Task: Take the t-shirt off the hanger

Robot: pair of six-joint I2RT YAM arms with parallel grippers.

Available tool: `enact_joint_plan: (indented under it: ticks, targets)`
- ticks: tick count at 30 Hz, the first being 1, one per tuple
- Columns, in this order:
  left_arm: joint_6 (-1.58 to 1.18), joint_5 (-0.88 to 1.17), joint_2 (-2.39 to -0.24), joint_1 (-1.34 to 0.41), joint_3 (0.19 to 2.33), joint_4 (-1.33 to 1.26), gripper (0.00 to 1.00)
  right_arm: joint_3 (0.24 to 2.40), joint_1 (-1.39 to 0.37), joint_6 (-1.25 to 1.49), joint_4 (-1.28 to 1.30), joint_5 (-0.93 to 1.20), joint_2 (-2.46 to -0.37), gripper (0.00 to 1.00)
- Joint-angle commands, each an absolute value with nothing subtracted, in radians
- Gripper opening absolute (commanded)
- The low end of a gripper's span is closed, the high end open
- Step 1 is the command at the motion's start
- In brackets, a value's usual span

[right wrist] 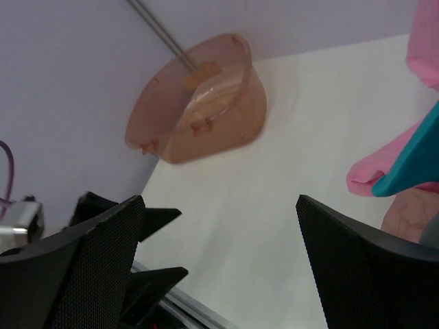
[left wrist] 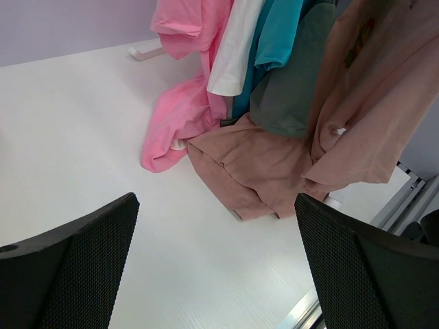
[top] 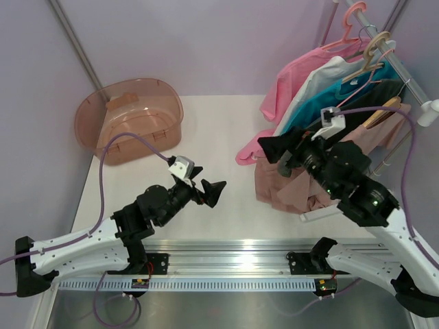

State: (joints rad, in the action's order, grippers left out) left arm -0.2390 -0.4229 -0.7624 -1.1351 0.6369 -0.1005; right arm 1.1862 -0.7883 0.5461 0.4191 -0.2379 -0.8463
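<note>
The dusty mauve t-shirt (top: pixel 285 190) hangs at the near end of the rack on the light wooden hanger (top: pixel 384 110), its hem pooled on the table. In the left wrist view the t-shirt (left wrist: pixel 374 116) hangs at the right, with part of its print at the top edge. My right gripper (top: pixel 271 153) is open and empty, just left of the hanging garments and facing away from them (right wrist: pixel 219 205). My left gripper (top: pixel 209 181) is open and empty above the table, well left of the t-shirt and facing it (left wrist: pixel 216 205).
A clothes rack (top: pixel 411 89) at the right carries a bright pink garment (top: pixel 302 75), a white one, a teal one (top: pixel 322 103) and a dark one on hangers. A translucent brown basin (top: pixel 130 116) stands at the back left. The metal rail (top: pixel 233 250) runs along the table's near edge.
</note>
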Motion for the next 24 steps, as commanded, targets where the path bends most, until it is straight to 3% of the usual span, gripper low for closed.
enact_joint_plan:
  ticks: [1,9,14,17,20,22,24]
  targets:
    - [-0.259,-0.408,-0.776,-1.14,0.643,-0.175,0.99,1.357,-0.795,0.621,0.65,-0.434,-0.845,1.0]
    - [-0.268,-0.365,-0.79,-1.14,0.66,-0.163,0.99,1.728,-0.793,0.629,0.983,-0.814,-0.946,1.0]
    - [-0.273,-0.361,-0.787,-1.14,0.66,-0.16,0.99,1.763,-0.795,0.688,1.163,-1.199,-1.022,1.0]
    - [-0.279,-0.344,-0.79,-1.14,0.664,-0.155,0.99,1.758,-0.781,0.733,1.216,-1.306,-1.042,1.0]
    - [-0.282,-0.333,-0.793,-1.138,0.664,-0.158,0.99,1.747,-0.668,0.694,1.142,-1.202,-1.063,1.0]
    - [-0.282,-0.334,-0.798,-1.14,0.664,-0.158,0.99,1.732,-0.488,0.626,1.074,-1.09,-1.089,0.99]
    - [-0.282,-0.336,-0.798,-1.14,0.664,-0.156,0.99,1.741,-0.448,0.638,1.086,-1.13,-1.123,0.99]
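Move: The wooden hanger with the dusty-pink t-shirt is about 28 cm to the right hand's right, 9 cm ahead and 4 cm higher. The dark green shirt hangs some 18 cm right and 6 cm ahead, the teal shirt 15 cm right and 12 cm ahead, both slightly lower. From the left hand, the wooden hanger lies roughly 49 cm right, 13 cm ahead and 15 cm up. The open right hand arcs about 23 cm right towards the wooden hanger, up then down, swinging 65 degrees clockwise. ##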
